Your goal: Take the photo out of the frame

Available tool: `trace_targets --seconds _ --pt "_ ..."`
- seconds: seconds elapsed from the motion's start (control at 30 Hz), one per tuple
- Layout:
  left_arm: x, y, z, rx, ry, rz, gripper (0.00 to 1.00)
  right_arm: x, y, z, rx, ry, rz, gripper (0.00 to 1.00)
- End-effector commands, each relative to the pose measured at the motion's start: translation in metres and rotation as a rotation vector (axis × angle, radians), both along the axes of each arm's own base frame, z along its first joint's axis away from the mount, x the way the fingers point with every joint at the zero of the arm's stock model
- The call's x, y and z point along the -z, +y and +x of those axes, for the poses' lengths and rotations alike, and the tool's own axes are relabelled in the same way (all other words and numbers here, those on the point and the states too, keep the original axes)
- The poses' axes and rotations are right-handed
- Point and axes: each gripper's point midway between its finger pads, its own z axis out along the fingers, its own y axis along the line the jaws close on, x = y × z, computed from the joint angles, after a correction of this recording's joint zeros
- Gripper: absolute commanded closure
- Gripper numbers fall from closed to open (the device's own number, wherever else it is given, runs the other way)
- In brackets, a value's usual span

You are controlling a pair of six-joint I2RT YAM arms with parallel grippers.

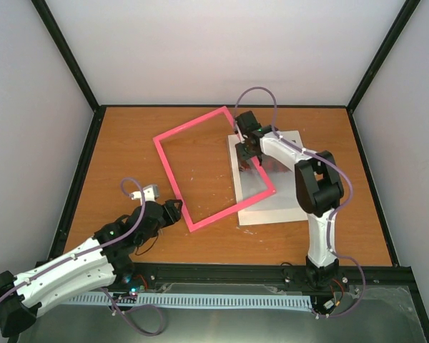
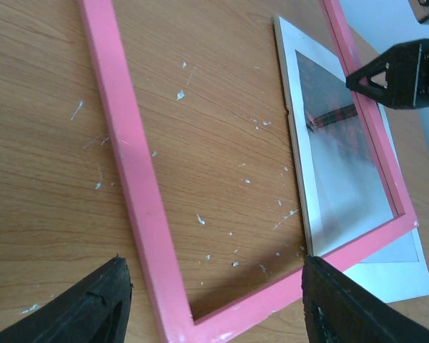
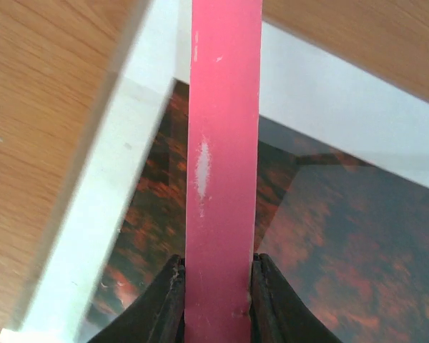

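The frame [image 1: 174, 182] is a bright pink rectangle lying askew mid-table, with bare wood showing through its opening. My right gripper [image 1: 244, 138] is shut on its far right bar; in the right wrist view the black fingers [image 3: 164, 307] press both sides of the pink frame bar [image 3: 222, 143]. The photo [image 1: 254, 175], glossy grey with a white border and dark red reflections, lies flat under that side of the frame [image 2: 129, 179]. It also shows as the photo [image 2: 339, 164] and photo [image 3: 343, 243]. My left gripper [image 1: 177, 209] is open at the frame's near corner, empty, left gripper [image 2: 214, 268].
A plain white border runs all round the photo. Small white flecks [image 2: 200, 220] dot the wooden table [image 1: 129, 143]. Black rails edge the table, with walls behind them.
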Motion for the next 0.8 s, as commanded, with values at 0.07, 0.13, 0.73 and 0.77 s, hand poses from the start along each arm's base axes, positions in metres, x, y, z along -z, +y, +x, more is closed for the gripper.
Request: trace_targets --seconds 0.07,0.13,0.73,0.77 --pt "-0.019 0.0 0.002 -0.016 -0.014 -0.018 0.35 -0.015 0.054 0.026 -0.012 -0.068 0.047 0.97" --pt "-0.02 0.0 0.002 -0.019 -0.013 -0.018 0.35 -0.012 0.07 0.031 -0.031 -0.055 0.061 0.97" --pt "-0.016 0.009 -0.004 -0.035 -0.008 -0.028 0.36 0.025 0.183 0.027 -0.172 0.006 0.126 0.97" --pt "-0.015 0.01 -0.004 -0.036 -0.008 -0.029 0.36 0.028 0.186 0.025 -0.177 0.012 0.13 0.97"
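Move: The right hand, with the pink frame's right rail still pinched in its fingers, has the bare table it is carrying the frame to about 25 cm to its left and 8 cm back, some 7 cm below. The frame's middle is roughly 12 cm left and 7 cm back. The photo in its white mat lies about 10 cm to the right and 11 cm back, 7 cm lower. From the left hand that bare patch is some 13 cm straight ahead and 11 cm down. Keeping its pinch on the right rail, the right hand sweeps the frame about 16 cm to the left, away from the photo and over the bare table, first bearing some 4 cm forward, then easing back about 2 cm. Over the second half it also sinks around 3 cm, while the wrist turns the frame some 10 degrees counter-clockwise and its near rail comes in below the open, almost still left fingers. ##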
